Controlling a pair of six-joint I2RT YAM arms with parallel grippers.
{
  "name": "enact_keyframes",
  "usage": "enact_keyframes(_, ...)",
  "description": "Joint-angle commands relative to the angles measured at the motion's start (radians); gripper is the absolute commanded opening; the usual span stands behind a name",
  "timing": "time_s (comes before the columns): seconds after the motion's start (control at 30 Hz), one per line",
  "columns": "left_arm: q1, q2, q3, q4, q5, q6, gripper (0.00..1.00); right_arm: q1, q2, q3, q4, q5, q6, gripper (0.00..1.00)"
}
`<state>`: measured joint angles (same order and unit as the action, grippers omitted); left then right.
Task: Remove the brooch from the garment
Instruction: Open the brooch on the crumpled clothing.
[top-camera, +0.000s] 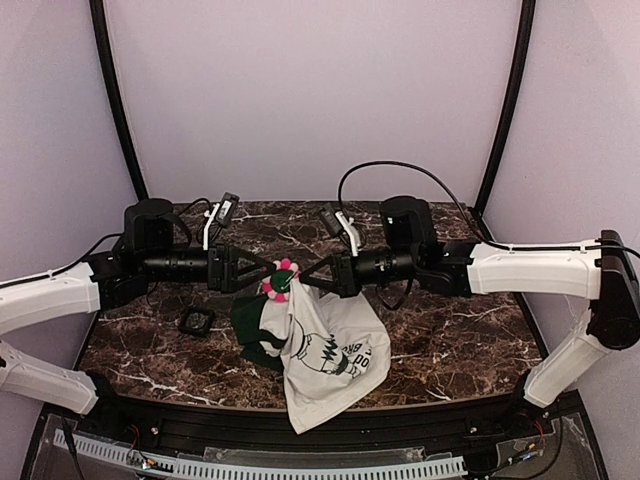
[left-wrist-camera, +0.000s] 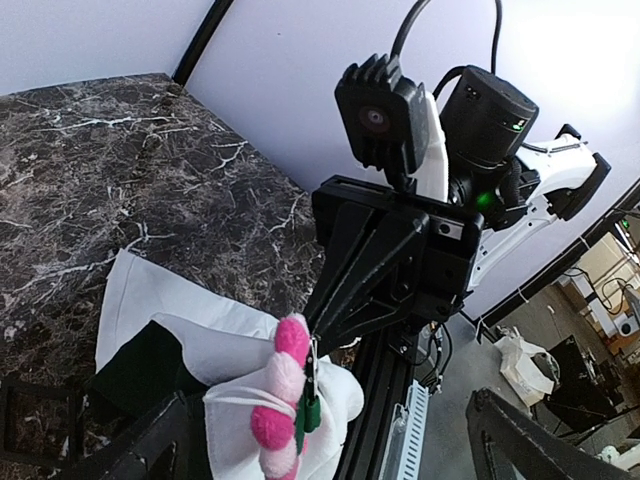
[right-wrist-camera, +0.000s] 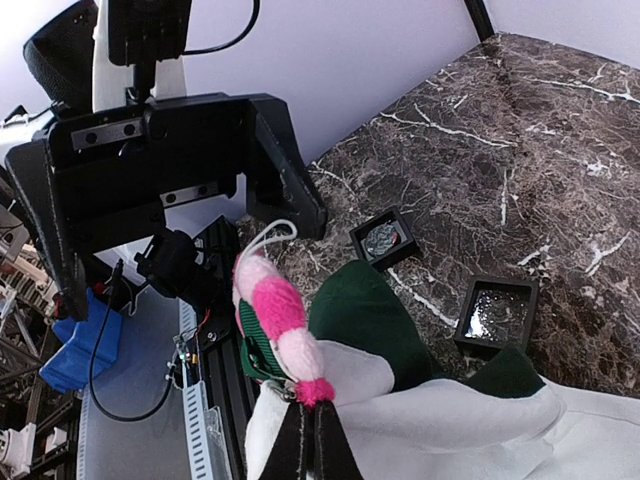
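Note:
The brooch (top-camera: 283, 277), a fuzzy flower with pink and white petals, hangs in the air between my two grippers. The garment (top-camera: 325, 350), white with a black print and dark green parts, is still pinned to it and droops to the table's front edge. My right gripper (top-camera: 301, 283) is shut on the brooch's lower edge by the metal pin (right-wrist-camera: 292, 378); its closed tips (right-wrist-camera: 315, 412) sit just under a pink petal (right-wrist-camera: 280, 305). My left gripper (top-camera: 267, 277) stands open around the brooch (left-wrist-camera: 283, 395), its fingers (left-wrist-camera: 150, 445) wide apart and touching nothing.
A small black square frame (top-camera: 195, 320) lies on the marble table (top-camera: 450, 330) left of the garment. The right wrist view shows two such frames (right-wrist-camera: 385, 238) (right-wrist-camera: 497, 312) beyond the green sleeve. A black rail (top-camera: 300, 440) runs along the front edge.

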<state>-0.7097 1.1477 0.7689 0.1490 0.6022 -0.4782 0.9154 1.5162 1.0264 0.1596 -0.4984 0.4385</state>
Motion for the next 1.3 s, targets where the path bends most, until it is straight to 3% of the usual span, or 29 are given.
enact_keyframes(0.0,0.022,-0.014,0.093,-0.246,-0.033,0.131,0.99,-0.007,-0.022,0.050,-0.074,-0.042,-0.065,0.00)
enact_keyframes(0.2,0.034,0.044,0.214,-0.388,0.011,0.265,0.99,-0.007,-0.013,0.071,-0.071,-0.078,-0.060,0.00)
enact_keyframes(0.57,0.034,0.133,0.241,-0.396,0.197,0.335,0.99,-0.007,-0.011,0.081,-0.077,-0.118,-0.041,0.00)
enact_keyframes(0.7,0.033,0.143,0.229,-0.372,0.230,0.323,0.95,-0.007,-0.005,0.088,-0.081,-0.124,-0.043,0.00)
enact_keyframes(0.9,0.033,0.161,0.220,-0.351,0.236,0.297,0.77,-0.004,0.013,0.106,-0.108,-0.131,-0.054,0.00)
enact_keyframes(1.27,0.016,0.193,0.231,-0.377,0.187,0.311,0.75,-0.001,0.032,0.119,-0.123,-0.122,-0.067,0.00)
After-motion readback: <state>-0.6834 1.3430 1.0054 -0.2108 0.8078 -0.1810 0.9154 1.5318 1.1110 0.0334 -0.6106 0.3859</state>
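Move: The brooch stands upright just off the open left fingers, some 2 cm ahead of that hand, 2 cm right and 2 cm below. The right hand already pinches at its near rim; from that hand the brooch's middle is about 3 cm left, 1 cm back and 1 cm up. From the left hand, the green cloth hangs roughly 2 cm left, level fore and aft, and the printed white cloth some 8 cm right and 3 cm back, both about 10 cm below. The left hand rises, then sinks some 4 cm around the brooch, fingers narrowing slightly; the right keeps pinching. ##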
